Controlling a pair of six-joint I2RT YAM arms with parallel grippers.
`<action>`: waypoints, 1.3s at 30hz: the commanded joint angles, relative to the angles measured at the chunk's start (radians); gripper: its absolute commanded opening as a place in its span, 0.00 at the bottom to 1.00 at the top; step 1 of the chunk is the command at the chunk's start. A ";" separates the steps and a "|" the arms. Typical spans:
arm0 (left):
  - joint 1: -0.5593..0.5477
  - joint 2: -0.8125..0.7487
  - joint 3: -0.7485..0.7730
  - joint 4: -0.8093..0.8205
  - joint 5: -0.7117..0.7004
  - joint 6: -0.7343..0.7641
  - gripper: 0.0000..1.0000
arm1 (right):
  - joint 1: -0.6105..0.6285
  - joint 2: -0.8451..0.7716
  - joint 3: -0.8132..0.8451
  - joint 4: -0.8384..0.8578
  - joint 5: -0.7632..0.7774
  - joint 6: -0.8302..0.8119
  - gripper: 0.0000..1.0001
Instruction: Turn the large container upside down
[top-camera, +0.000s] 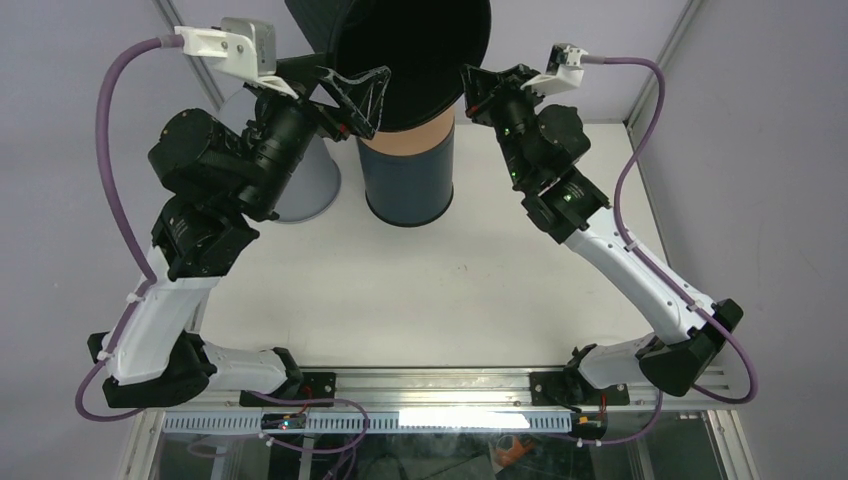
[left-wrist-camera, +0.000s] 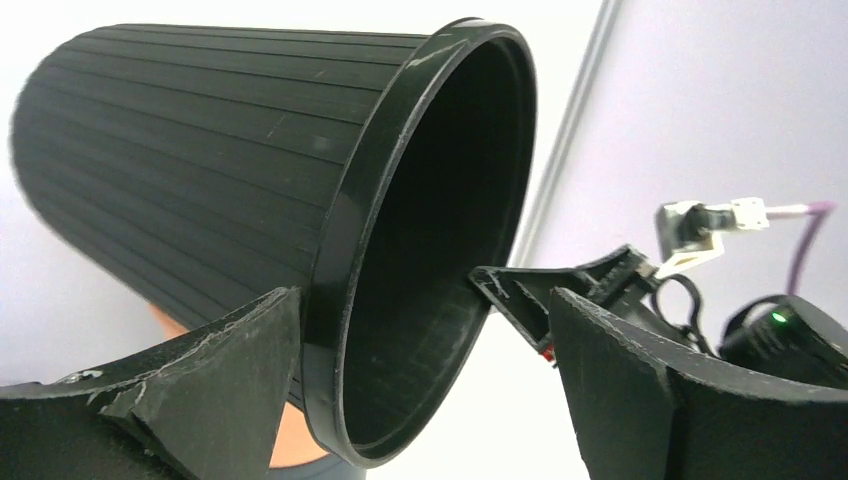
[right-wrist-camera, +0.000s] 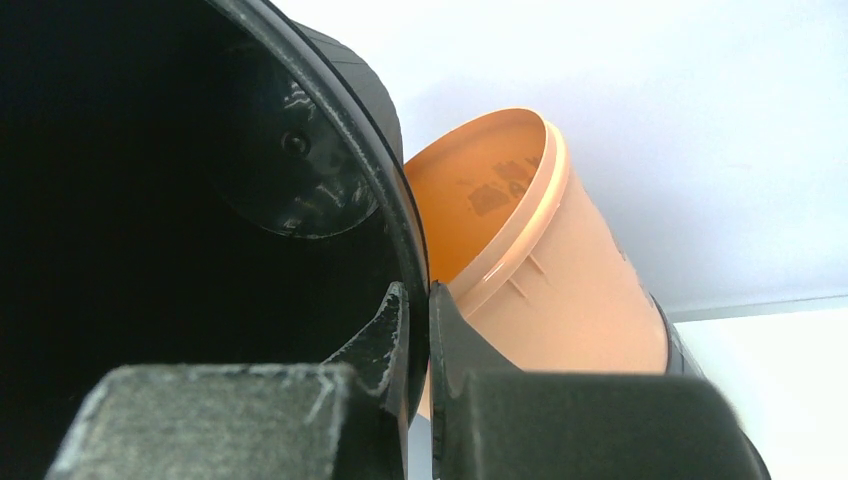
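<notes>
The large container (top-camera: 420, 50) is a black ribbed bucket held in the air at the back of the table, tipped on its side with its mouth facing the camera. My right gripper (right-wrist-camera: 420, 300) is shut on the bucket's rim (right-wrist-camera: 400, 230), one finger inside and one outside. In the left wrist view my left gripper (left-wrist-camera: 422, 300) is open, and its fingers straddle the opposite lower part of the rim (left-wrist-camera: 330, 330). The ribbed wall (left-wrist-camera: 200, 150) rises up and to the left. The right gripper's tip (left-wrist-camera: 510, 290) shows at the rim's far side.
Under the bucket an orange container (right-wrist-camera: 560, 280) sits nested in a dark blue one (top-camera: 408, 180). A pale grey conical container (top-camera: 305, 180) stands at the back left behind my left arm. A metal rail (top-camera: 430, 385) runs along the near edge.
</notes>
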 joint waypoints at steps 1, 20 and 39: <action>-0.084 0.028 0.000 0.021 -0.267 0.137 0.92 | 0.056 -0.010 0.005 0.058 0.034 -0.047 0.00; -0.225 0.058 -0.177 0.351 -0.710 0.413 0.42 | 0.108 -0.033 -0.030 0.086 0.059 -0.084 0.00; -0.230 0.028 -0.505 0.986 -0.776 0.767 0.00 | 0.110 -0.157 -0.077 0.017 -0.040 -0.054 0.81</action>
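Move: Your open left hand has the mouth of the large black container in front of it: aim for the left side of its rim, about 3 cm ahead, 4 cm left and 4 cm below. The orange container stands roughly 16 cm ahead and 20 cm lower; the grey container about 17 cm ahead, 19 cm left and far below. From the right hand, still pinching the opposite side of the rim, that left spot is some 15 cm left, 7 cm back and slightly higher. Bring the left gripper down and left, about 5 cm each way and slightly forward, turning it some 35 degrees counter-clockwise; close on the left rim and keep the pinch while sinking a little more. Hold the right grip on the rim meanwhile, easing back a little; once the left fingers are shut, open the right ones to let go, drawing that hand back and left. ##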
